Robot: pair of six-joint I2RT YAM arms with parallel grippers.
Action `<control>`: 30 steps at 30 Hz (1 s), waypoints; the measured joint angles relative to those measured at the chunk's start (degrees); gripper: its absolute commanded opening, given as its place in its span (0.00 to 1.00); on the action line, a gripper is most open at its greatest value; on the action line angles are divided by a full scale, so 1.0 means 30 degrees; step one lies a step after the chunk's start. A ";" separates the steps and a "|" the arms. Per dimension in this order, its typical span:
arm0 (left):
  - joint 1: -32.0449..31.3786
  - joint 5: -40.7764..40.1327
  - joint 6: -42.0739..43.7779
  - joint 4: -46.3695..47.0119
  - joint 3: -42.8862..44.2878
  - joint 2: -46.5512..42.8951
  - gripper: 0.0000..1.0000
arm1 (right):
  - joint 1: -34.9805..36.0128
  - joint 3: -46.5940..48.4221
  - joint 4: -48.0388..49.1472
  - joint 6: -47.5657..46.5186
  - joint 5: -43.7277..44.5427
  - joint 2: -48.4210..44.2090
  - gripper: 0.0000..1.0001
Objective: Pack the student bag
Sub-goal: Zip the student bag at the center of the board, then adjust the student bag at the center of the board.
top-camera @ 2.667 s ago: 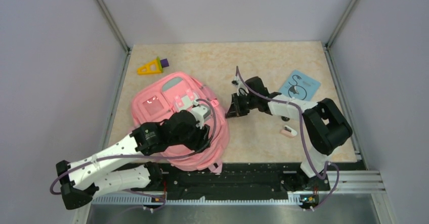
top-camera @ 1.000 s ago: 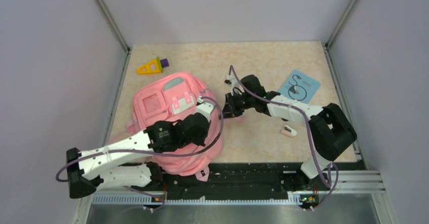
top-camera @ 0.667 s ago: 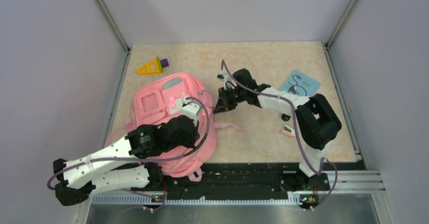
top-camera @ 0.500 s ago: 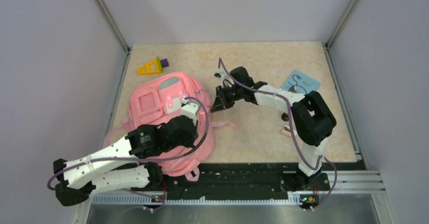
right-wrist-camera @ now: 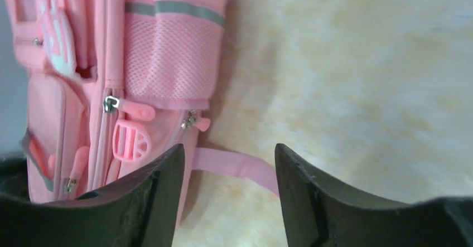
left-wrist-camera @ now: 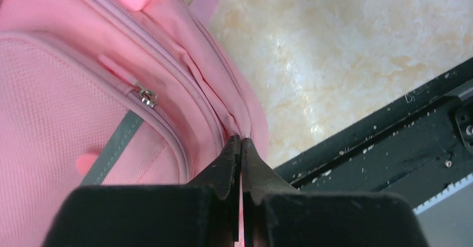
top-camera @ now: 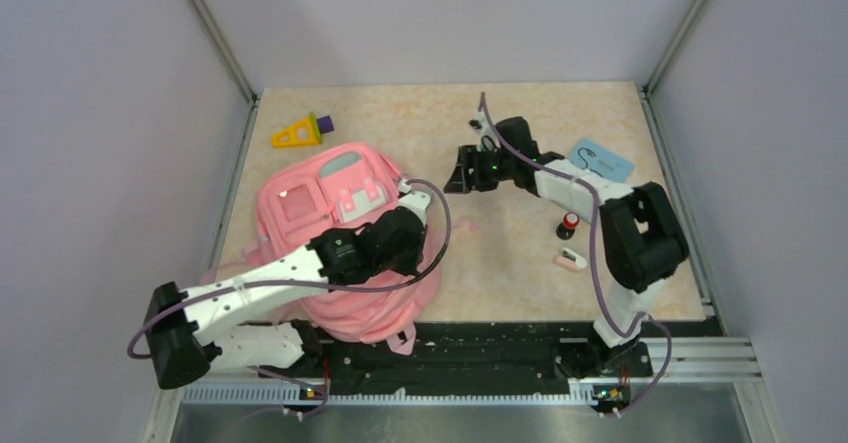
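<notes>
The pink student bag (top-camera: 325, 218) lies flat on the left half of the table. My left gripper (top-camera: 408, 255) is over its near right edge, shut on a fold of pink fabric by the zipper seam; in the left wrist view the jaws (left-wrist-camera: 241, 141) pinch the bag (left-wrist-camera: 83, 91) at its rim. My right gripper (top-camera: 462, 171) is open and empty, just right of the bag's far corner. In the right wrist view its fingers (right-wrist-camera: 230, 163) frame a loose pink strap (right-wrist-camera: 240, 166) on the table, apart from it; the bag (right-wrist-camera: 167, 63) is to the left.
A yellow triangle with a purple piece (top-camera: 300, 131) lies at the back left. A blue card (top-camera: 600, 160) lies at the back right. A small red and black object (top-camera: 568, 225) and a small white and pink piece (top-camera: 570, 259) lie at the right. The black rail (top-camera: 500, 348) runs along the near edge.
My right gripper has drawn back right and away from the bag. My left arm has swung right along the bag, which shifted a little. The red and black object came into view.
</notes>
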 measured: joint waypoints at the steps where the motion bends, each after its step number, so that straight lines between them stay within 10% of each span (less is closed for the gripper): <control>1: 0.0335 0.0466 0.0146 0.0656 0.0066 0.0838 0.00 | -0.0721 -0.0342 -0.0029 0.0036 0.0364 -0.0488 0.70; 6: 0.2084 0.1821 0.0721 0.3410 0.1617 0.4714 0.05 | -0.2200 -0.1843 -0.0656 -0.0546 0.2688 -0.4080 0.79; 10: 0.3002 0.1931 0.1537 0.4991 0.3723 0.7526 0.49 | -0.2113 -0.2565 -0.1464 -0.1311 0.4393 -0.6943 0.81; 14: 0.3184 0.1836 0.2127 0.5960 0.5836 0.8990 0.70 | -0.2106 -0.3351 -0.2033 -0.1872 0.5668 -0.8983 0.84; 30: 0.7264 -0.0641 -0.1931 0.2703 -0.0182 0.0393 0.81 | -0.0255 -0.4408 0.0488 -0.1996 0.1384 -0.5523 0.77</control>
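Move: The student bag's middle lies about 13 cm to the left of the left hand, 5 cm farther out and some 7 cm lower; that hand is already shut on the bag's right-hand edge. Its white-flap pocket is roughly 15 cm ahead of this hand and 11 cm left, and the loose pink strap some 9 cm ahead and 8 cm right. From the right hand, already half open, the bag's middle is about 20 cm left and 13 cm back, 5 cm lower; the strap is 8 cm back, 1 cm left. Forward and to the right by some 12 and 9 cm, the left hand drags the bag by its edge, then opens wide, comes free and rises about 5 cm before swinging some 15 cm left over the front pocket, turning counter-clockwise. The right hand opens further, sweeps right and up about 11 cm, then returns left, down and slightly back beside the bag's edge. ##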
